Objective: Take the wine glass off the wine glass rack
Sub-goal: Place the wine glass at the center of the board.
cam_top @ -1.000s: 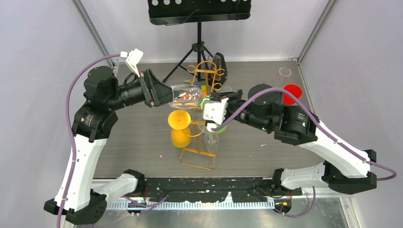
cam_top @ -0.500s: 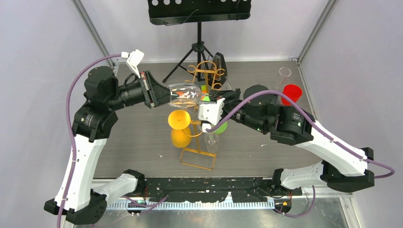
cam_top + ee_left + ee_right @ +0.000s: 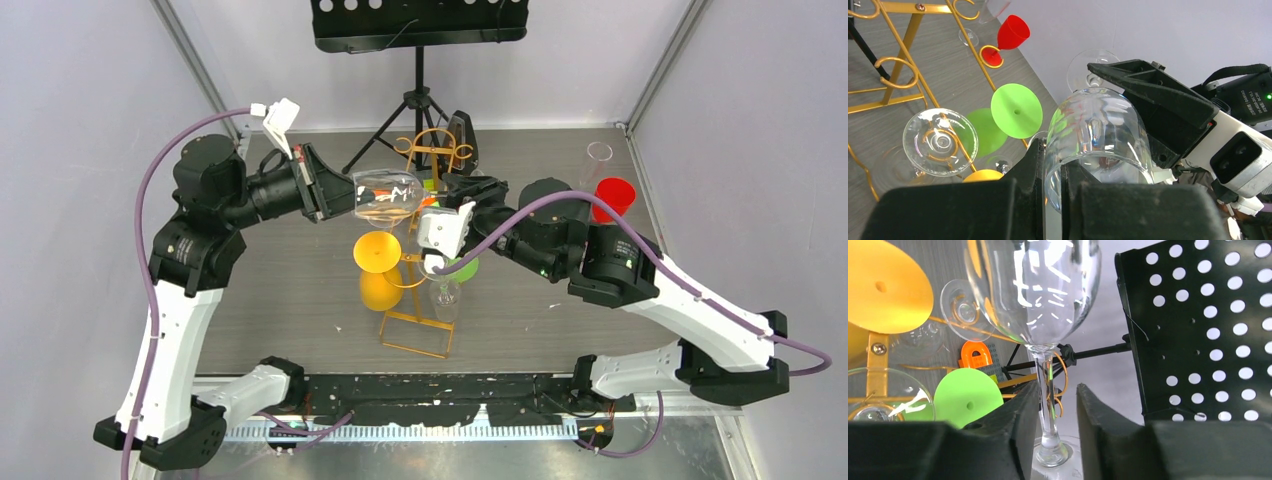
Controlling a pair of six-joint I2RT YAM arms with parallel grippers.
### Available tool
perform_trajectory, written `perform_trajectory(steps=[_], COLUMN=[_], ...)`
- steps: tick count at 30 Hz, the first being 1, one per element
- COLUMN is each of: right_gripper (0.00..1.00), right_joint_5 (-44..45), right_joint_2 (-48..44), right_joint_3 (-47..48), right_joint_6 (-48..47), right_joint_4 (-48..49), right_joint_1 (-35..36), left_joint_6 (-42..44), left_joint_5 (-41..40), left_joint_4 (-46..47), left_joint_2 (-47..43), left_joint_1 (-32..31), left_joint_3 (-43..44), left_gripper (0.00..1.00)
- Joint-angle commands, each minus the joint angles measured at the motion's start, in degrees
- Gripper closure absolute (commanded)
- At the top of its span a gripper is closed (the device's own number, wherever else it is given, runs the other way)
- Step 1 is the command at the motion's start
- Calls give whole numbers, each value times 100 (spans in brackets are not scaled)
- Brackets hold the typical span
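A clear wine glass (image 3: 388, 196) lies sideways in the air between my two arms, just left of the top of the gold wire wine glass rack (image 3: 414, 322). My left gripper (image 3: 334, 195) is shut on its rim. In the left wrist view one finger sits inside the bowl (image 3: 1098, 130) and one outside, with the gripper (image 3: 1053, 172) pinching the glass wall. My right gripper (image 3: 440, 214) stands slightly open around the stem. In the right wrist view the stem (image 3: 1047, 390) runs between the fingers of that gripper (image 3: 1058, 402), close to the left one, with a gap on the right.
On the rack hang a yellow glass (image 3: 378, 252), a green glass (image 3: 462, 268) and a clear one (image 3: 445, 296). A red glass (image 3: 612, 196) and a clear glass (image 3: 600, 152) stand at the back right. A black music stand (image 3: 420, 25) rises behind the rack.
My left gripper has closed onto the rim of the wine glass. My right gripper's jaws have parted from the stem. The glass has shifted slightly towards the back.
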Motion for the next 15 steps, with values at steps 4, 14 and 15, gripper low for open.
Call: perform_trajectory(steps=[4, 14, 15], right_gripper=[44, 30, 30], right_joint_5=[149, -81, -128], right_joint_2=[-453, -989, -1135], right_joint_3=[-321, -496, -537], right_joint_6=[-59, 357, 502], right_joint_4=[955, 1157, 1320], right_joint_1=[25, 120, 125], left_joint_6=[84, 329, 409], left_joint_5=[-192, -688, -793], left_joint_4=[237, -72, -180], left_joint_2=[25, 341, 382], left_joint_1=[4, 34, 41], left_joint_3=[509, 1326, 1420], left_gripper=[100, 100, 100])
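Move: The left hand holds the wine glass by its bowl wall near the rim; the glass lies nearly level, its middle about 9 cm to that hand's right and 1 cm ahead. Some 14 cm below that hand, the yellow glass's foot is about 3 cm right and level fore-and-aft, a clear foot 6 cm ahead and 4 cm right, and the green foot 5 cm ahead and 13 cm right. From the right hand, its fingers already parting around the stem, the glass's middle lies some 5 cm left, level fore-and-aft. Upward, about 3.5 cm and with a slight drift forward, the left hand lifts the wine glass away from the rack, keeping its shut grip on the bowl and tilting a few degrees up. The right hand spreads its fingers much wider off the stem and draws away past the foot, about 3 cm up and 3 cm to the right and a little back, its fingertips tipping up roughly 10 degrees. ##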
